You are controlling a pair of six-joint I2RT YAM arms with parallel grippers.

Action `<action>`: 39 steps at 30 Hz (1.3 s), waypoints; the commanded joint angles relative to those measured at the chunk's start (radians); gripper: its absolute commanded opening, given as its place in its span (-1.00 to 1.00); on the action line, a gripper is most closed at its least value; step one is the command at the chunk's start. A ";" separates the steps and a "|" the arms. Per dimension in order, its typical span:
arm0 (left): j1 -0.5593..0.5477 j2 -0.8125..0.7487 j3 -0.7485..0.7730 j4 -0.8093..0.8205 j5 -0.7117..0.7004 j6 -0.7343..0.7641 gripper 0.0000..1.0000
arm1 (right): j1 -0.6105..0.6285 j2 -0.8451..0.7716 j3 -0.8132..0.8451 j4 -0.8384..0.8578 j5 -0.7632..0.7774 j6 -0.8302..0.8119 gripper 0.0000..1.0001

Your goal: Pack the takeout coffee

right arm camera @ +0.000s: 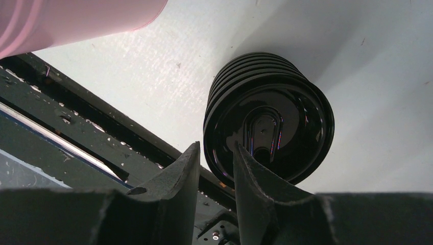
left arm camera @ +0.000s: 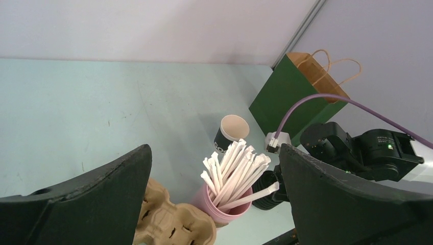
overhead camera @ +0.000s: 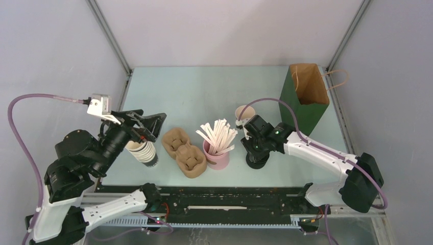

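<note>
The takeout coffee, a lone black paper cup (overhead camera: 245,113) with no lid, stands behind my right arm, and the left wrist view shows the cup (left arm camera: 232,133) too. A squat stack of black lids (right arm camera: 268,138) sits near the front edge. My right gripper (right arm camera: 216,145) points down at it with narrowed jaws straddling the top lid's near rim, one finger outside and one over the lid. From above, this gripper (overhead camera: 255,148) covers most of the stack. My left gripper (overhead camera: 150,125) hovers wide open and holds nothing.
A ribbed stack of cups (overhead camera: 144,151) stands under the left gripper. Beside it lie brown pulp carriers (overhead camera: 185,150) and a pink holder (overhead camera: 217,155) full of white straws. An open green paper bag (overhead camera: 304,97) stands at the back right. A black rail (overhead camera: 219,196) runs along the front.
</note>
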 commanded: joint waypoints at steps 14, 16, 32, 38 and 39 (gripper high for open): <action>-0.002 0.006 -0.003 -0.004 0.005 -0.003 0.99 | 0.017 -0.035 -0.016 0.037 -0.002 -0.013 -0.46; -0.002 0.005 -0.003 -0.005 0.004 -0.003 1.00 | 0.018 -0.053 -0.014 0.034 0.002 -0.007 -0.50; -0.002 0.039 0.008 0.033 0.083 -0.030 1.00 | -0.067 -0.358 0.054 0.096 -0.136 0.132 -0.75; -0.002 0.083 -0.012 0.160 0.203 -0.067 1.00 | -0.335 -0.550 0.077 0.345 -0.558 0.426 -0.72; -0.002 0.096 -0.018 0.194 0.234 -0.080 1.00 | -0.383 -0.554 0.078 0.406 -0.648 0.494 -0.72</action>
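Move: The black lids lie right under the right hand: the fingers straddle the top lid's back-left rim, so its middle is about 2 cm ahead, 2 cm to the right and 1 cm lower. The single paper cup stands some 18 cm ahead and 3 cm to the left of this hand, the pink straw cup about 15 cm to its left and 2 cm ahead. From the left hand the lid is about 31 cm to the right, 3 cm ahead and 34 cm down. Sinking barely half a centimetre, the right hand closes its fingers on the rim of the top black lid, one inside and one outside, then lifts almost straight up about 17 cm, slowly at first and fast at the end. It rolls some 40 degrees on the way, so the fingers swing from down towards left. Late on, the wide-open left hand drifts about 3 cm to the right. ##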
